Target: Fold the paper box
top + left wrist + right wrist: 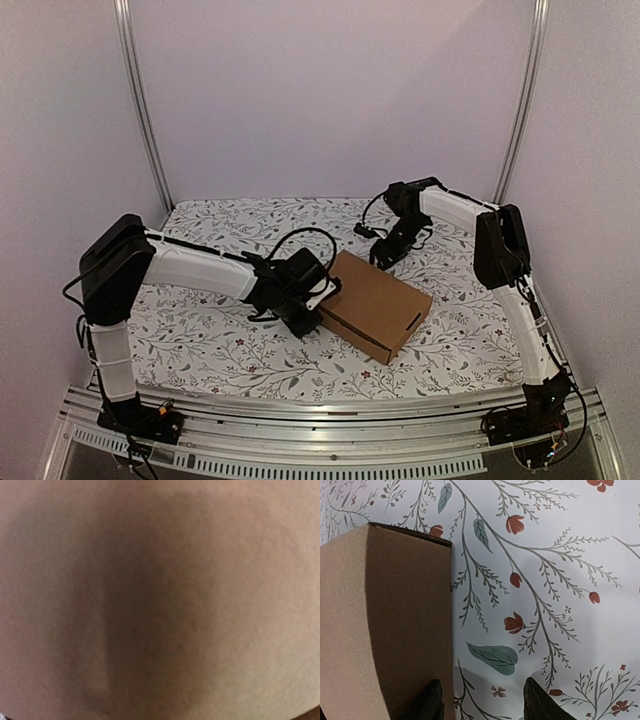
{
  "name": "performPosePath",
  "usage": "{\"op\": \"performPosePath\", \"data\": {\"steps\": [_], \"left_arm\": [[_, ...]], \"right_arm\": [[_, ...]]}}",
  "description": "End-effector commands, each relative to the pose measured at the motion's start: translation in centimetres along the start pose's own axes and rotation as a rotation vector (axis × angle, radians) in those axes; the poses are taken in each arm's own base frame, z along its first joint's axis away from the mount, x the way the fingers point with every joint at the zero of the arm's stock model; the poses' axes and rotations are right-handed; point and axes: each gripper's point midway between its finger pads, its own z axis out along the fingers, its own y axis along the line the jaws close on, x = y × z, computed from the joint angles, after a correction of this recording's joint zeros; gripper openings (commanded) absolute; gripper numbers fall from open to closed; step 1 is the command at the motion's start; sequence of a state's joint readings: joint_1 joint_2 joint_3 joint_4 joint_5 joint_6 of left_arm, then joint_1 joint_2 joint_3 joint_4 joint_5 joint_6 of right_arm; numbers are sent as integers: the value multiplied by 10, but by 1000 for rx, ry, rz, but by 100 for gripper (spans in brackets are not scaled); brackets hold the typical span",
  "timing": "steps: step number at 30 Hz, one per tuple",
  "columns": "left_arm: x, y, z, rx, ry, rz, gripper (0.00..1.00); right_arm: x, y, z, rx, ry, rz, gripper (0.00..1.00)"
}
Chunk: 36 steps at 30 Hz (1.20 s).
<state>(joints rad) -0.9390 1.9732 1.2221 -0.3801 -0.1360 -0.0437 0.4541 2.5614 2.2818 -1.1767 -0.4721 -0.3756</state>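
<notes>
The paper box [378,300] lies shut and flat on the floral cloth in the middle of the table, one corner pointing at the arms. My left gripper [308,303] presses its tip against the box's left edge. Blurred brown cardboard [225,605] fills the left wrist view and hides the fingers, and the gripper is shut. My right gripper [386,252] hovers by the box's far corner. In the right wrist view it [485,702] stands open with only cloth between its fingers. One fingertip [432,702] lies over the box's side wall [395,630].
The floral cloth [210,340] covers the whole table. Pale walls and two metal posts [145,110] close in the back and sides. An aluminium rail [320,425] runs along the near edge, where the arm bases are bolted.
</notes>
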Motion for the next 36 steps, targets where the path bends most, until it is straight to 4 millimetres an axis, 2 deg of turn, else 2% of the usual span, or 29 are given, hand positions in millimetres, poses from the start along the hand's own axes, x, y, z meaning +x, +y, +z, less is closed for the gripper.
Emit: {"op": "performPosePath", "data": {"steps": [1, 5, 7, 11, 16, 18, 20, 24, 27, 29, 31, 33, 36], "left_arm": [[-11, 4, -40, 27, -74, -18, 0], [16, 10, -63, 14, -53, -62, 0], [31, 16, -67, -9, -34, -82, 0], [59, 18, -58, 3, 27, -124, 0], [66, 14, -45, 18, 34, -163, 0], [55, 17, -40, 9, 2, -152, 0], [30, 23, -36, -1, -50, -131, 0], [-45, 40, -26, -16, -178, -80, 0], [-80, 38, -13, 33, -197, -38, 0], [-91, 34, -7, 59, -197, -16, 0], [-92, 34, -6, 59, -195, -9, 0], [-88, 34, -12, 59, -183, -9, 0], [-68, 37, -38, 47, -169, -18, 0]], "right_arm": [[12, 42, 19, -124, 66, 35, 54], [11, 29, 5, -112, 38, 71, 54], [12, 24, 0, -111, 31, 81, 54], [15, 22, 0, -122, 35, 93, 54], [17, 23, -1, -122, 32, 86, 55], [17, 25, 0, -136, 31, 88, 55], [19, 31, 5, -159, 40, 85, 54], [22, 63, 18, -258, 64, 52, 54], [22, 77, 21, -321, 65, 54, 54], [25, 80, 22, -322, 76, 45, 54], [24, 78, 20, -308, 73, 32, 54], [22, 75, 17, -295, 64, 26, 54], [19, 66, 9, -282, 42, 45, 54]]}}
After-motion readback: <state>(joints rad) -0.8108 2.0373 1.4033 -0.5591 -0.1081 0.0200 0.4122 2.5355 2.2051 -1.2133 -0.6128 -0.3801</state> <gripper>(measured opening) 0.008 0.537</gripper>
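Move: The closed box lies with its middle about 13 cm to the right of the left hand and 5 cm ahead, at nearly the same height; its left corner is nearest, roughly 4 cm right and 4 cm ahead. From the right hand the box's middle is some 10 cm back and 2 cm left, and its far corner about 7 cm left and 3 cm ahead. The box is turned between the two hands on the table. The left hand, fingers still shut, comes off its near-left side, hops up about 5 cm while drawing left and back, drops again, then sweeps forward some 9 cm and a little right against that side by the left corner. The half-open right hand stays low at the far-right side, edging back about 3 cm, then slightly right, while its wrist tilts. ##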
